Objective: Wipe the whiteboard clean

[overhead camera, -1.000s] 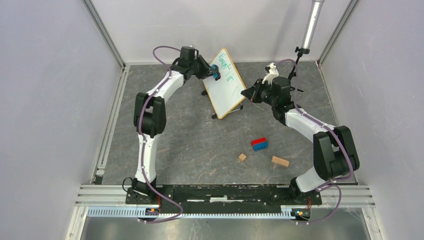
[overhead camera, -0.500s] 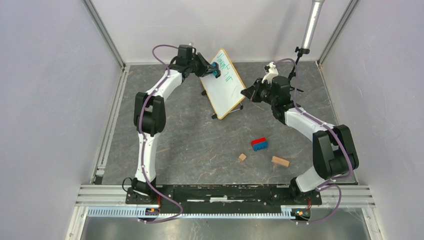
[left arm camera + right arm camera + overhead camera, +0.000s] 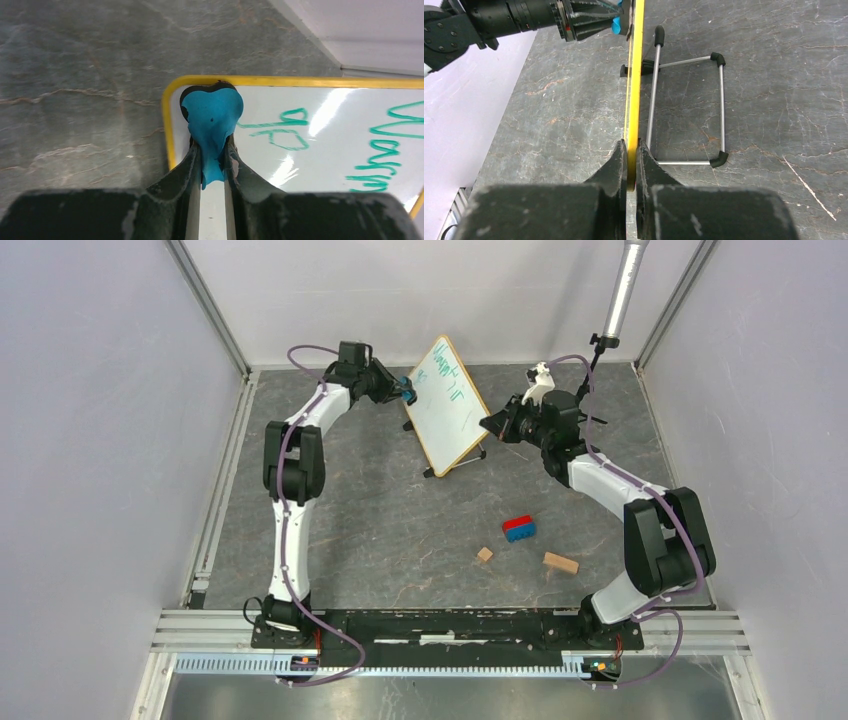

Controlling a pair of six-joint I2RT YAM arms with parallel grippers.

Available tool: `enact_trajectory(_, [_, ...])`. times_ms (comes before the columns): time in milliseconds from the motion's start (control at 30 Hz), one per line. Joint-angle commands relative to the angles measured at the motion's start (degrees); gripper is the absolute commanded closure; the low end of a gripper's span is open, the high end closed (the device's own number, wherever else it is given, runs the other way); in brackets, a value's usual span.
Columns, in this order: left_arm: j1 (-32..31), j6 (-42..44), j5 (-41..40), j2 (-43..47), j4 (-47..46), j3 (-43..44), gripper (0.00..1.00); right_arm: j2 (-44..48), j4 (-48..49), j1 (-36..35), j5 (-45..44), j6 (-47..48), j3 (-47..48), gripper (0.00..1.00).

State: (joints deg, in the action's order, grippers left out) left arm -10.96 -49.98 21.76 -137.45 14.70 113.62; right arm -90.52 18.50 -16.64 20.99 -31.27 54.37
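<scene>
The whiteboard (image 3: pixel 447 410) stands tilted on its wire stand at the back of the table, with green writing (image 3: pixel 295 132) on its face. My left gripper (image 3: pixel 212 150) is shut on a blue wiping pad (image 3: pixel 212 112). The pad presses on the board's surface in a rounded corner, just inside the yellow frame (image 3: pixel 167 130) and left of the writing. In the top view this gripper (image 3: pixel 405 390) is at the board's upper left edge. My right gripper (image 3: pixel 630 150) is shut on the board's yellow edge (image 3: pixel 635 75), at the board's right side (image 3: pixel 490 425).
The wire stand (image 3: pixel 721 110) with black rubber feet rests on the grey stone-patterned table behind the board. A red and blue block (image 3: pixel 518 528), a small wooden cube (image 3: pixel 485 554) and a wooden block (image 3: pixel 560 562) lie nearer the bases. A metal pole (image 3: pixel 622 290) rises at the back right.
My left gripper has slid the blue pad leftward across the board, from near the writing to the corner by the frame. The right arm and the board have stayed put.
</scene>
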Motion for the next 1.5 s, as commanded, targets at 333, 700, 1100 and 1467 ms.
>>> enact_trajectory(333, [-5.3,-1.9,0.1,-1.1,-3.2,13.6,0.77,-2.0,-1.9,-2.9,5.3,5.0,1.4,1.0])
enact_trajectory(700, [0.3,-0.7,-0.3,-5.5,-2.5,8.0,0.78,-2.2,-2.2,-3.0,5.4,5.2,1.7,1.0])
enact_trajectory(1100, [0.7,0.2,-1.3,-3.6,-0.8,9.9,0.78,-1.7,-2.5,-3.3,5.4,5.5,1.9,1.0])
enact_trajectory(1467, [-3.0,-5.4,3.9,-3.9,-8.0,17.2,0.77,-1.8,-2.9,-3.7,5.3,5.7,2.2,1.0])
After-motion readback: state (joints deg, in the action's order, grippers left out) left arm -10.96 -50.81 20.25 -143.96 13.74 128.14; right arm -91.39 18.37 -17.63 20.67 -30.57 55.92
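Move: The remaining green writing sits high on the sloping whiteboard, its middle some 4 cm ahead, 8 cm right and 8 cm above my left hand, which already holds the blue eraser on the low edge. The board's middle is about 7 cm back, 9 cm right and 5 cm up. From my right hand, pinching the board's high near corner, the writing lies roughly 18 cm ahead and 9 cm left, level in height. I sweep the eraser up the board's slope with my left hand, about 6 cm right and 9 cm up, the fingers tipping upward a little, then draw down-left past the starting height to the low side and set off up-right again, working forward about 5 cm in all to the far edge. My grip stays shut. My right hand keeps pinching the board's corner, nearly still. ##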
